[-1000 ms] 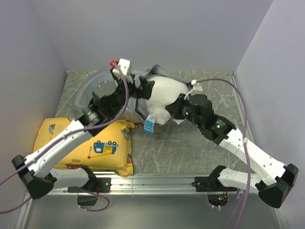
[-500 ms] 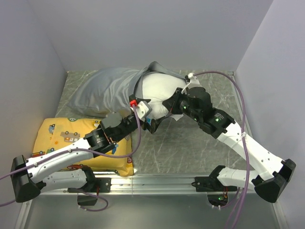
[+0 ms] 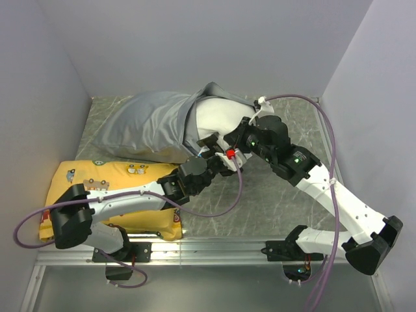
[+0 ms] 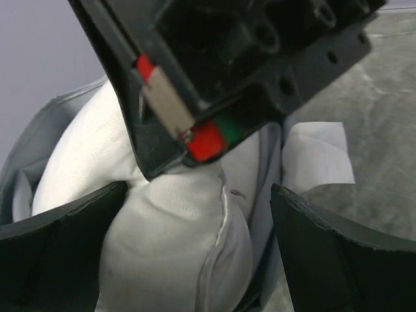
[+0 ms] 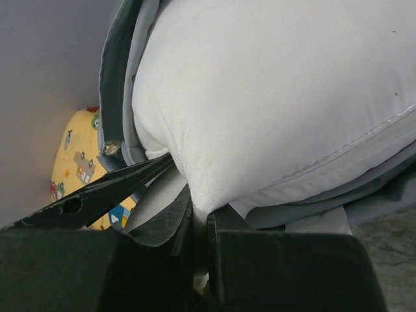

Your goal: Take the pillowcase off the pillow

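Observation:
The white pillow [image 3: 218, 117] lies at the back of the table, its left part still inside the grey pillowcase [image 3: 143, 127]. My right gripper [image 3: 233, 144] is shut on the pillow's near corner; in the right wrist view the white fabric [image 5: 273, 97] is pinched between its fingers [image 5: 201, 224]. My left gripper [image 3: 213, 151] sits right beside it, open. In the left wrist view, its fingers [image 4: 58, 253] straddle a bulge of the pillow [image 4: 175, 247] without closing. The pillowcase's rim [image 5: 120, 78] wraps the pillow just behind the grip.
A yellow cushion printed with vehicles [image 3: 117, 188] lies at the front left, under my left arm. Grey walls close in the table on three sides. A white tag [image 4: 318, 159] hangs by the pillow's corner.
My left arm swung from the back left over the pillowcase down to the pillow's near corner, open throughout. The right gripper kept its hold and barely moved.

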You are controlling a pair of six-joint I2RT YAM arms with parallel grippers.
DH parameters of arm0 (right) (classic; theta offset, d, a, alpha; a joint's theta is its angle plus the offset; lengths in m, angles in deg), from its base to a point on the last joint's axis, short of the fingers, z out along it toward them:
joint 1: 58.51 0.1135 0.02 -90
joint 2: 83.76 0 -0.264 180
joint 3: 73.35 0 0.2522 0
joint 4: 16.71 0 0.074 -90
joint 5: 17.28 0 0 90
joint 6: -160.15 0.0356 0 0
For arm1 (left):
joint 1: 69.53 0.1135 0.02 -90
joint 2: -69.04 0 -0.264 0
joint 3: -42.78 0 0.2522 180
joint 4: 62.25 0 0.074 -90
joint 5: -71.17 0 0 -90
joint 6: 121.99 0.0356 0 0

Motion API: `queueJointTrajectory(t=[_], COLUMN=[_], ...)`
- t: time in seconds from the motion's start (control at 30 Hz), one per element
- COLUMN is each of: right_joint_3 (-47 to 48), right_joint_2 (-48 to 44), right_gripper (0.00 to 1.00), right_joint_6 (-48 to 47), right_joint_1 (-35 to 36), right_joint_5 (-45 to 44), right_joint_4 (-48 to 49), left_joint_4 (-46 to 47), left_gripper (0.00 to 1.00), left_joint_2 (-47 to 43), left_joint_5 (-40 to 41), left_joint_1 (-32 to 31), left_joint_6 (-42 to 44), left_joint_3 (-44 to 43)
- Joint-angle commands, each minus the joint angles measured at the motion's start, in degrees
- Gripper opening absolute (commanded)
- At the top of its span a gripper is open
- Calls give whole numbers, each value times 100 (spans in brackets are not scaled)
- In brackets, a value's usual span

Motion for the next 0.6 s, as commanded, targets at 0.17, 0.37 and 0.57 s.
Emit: queueJointTrajectory(t=[0.17,0.37,0.57], right_joint_3=[231,196,406], right_joint_2=[-401,-524,-542], right_gripper=[0,0,0], right_joint_6=[-57,-49,-145], right_joint_1=[25,25,25], right_joint_5=[203,264,132], right_joint_4=[545,527,413], left_joint_4=[1539,490,-180], left_gripper=[99,43,0], left_joint_2=[416,424,426], left_joint_5=[1270,849,701], left_joint_1=[242,461,655], left_joint_6=[689,-100,-909], left_joint_3=[-502,-956,-1327])
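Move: Just ahead of the open left fingers, about 2 cm forward, 1 cm right and 1 cm up, bulges the pillow's white corner fold. The right gripper's tips sit some 4 cm forward, 2 cm right and 4 cm above that left hand; the pillowcase rim lies about 10 cm forward, 11 cm left. From the right hand, already pinching the corner, the fold is 2 cm back, 1 cm left and 3 cm below, the pillow's exposed bulk about 8 cm forward, straight ahead. Easing forward and up about 4 cm in all, the left hand brings its open fingers farther around the white fold just under the right gripper, then shuts them and pinches the cloth. Meanwhile the right hand keeps its own grip on the corner and lifts it some 3 cm, drifting slightly right and forward. ##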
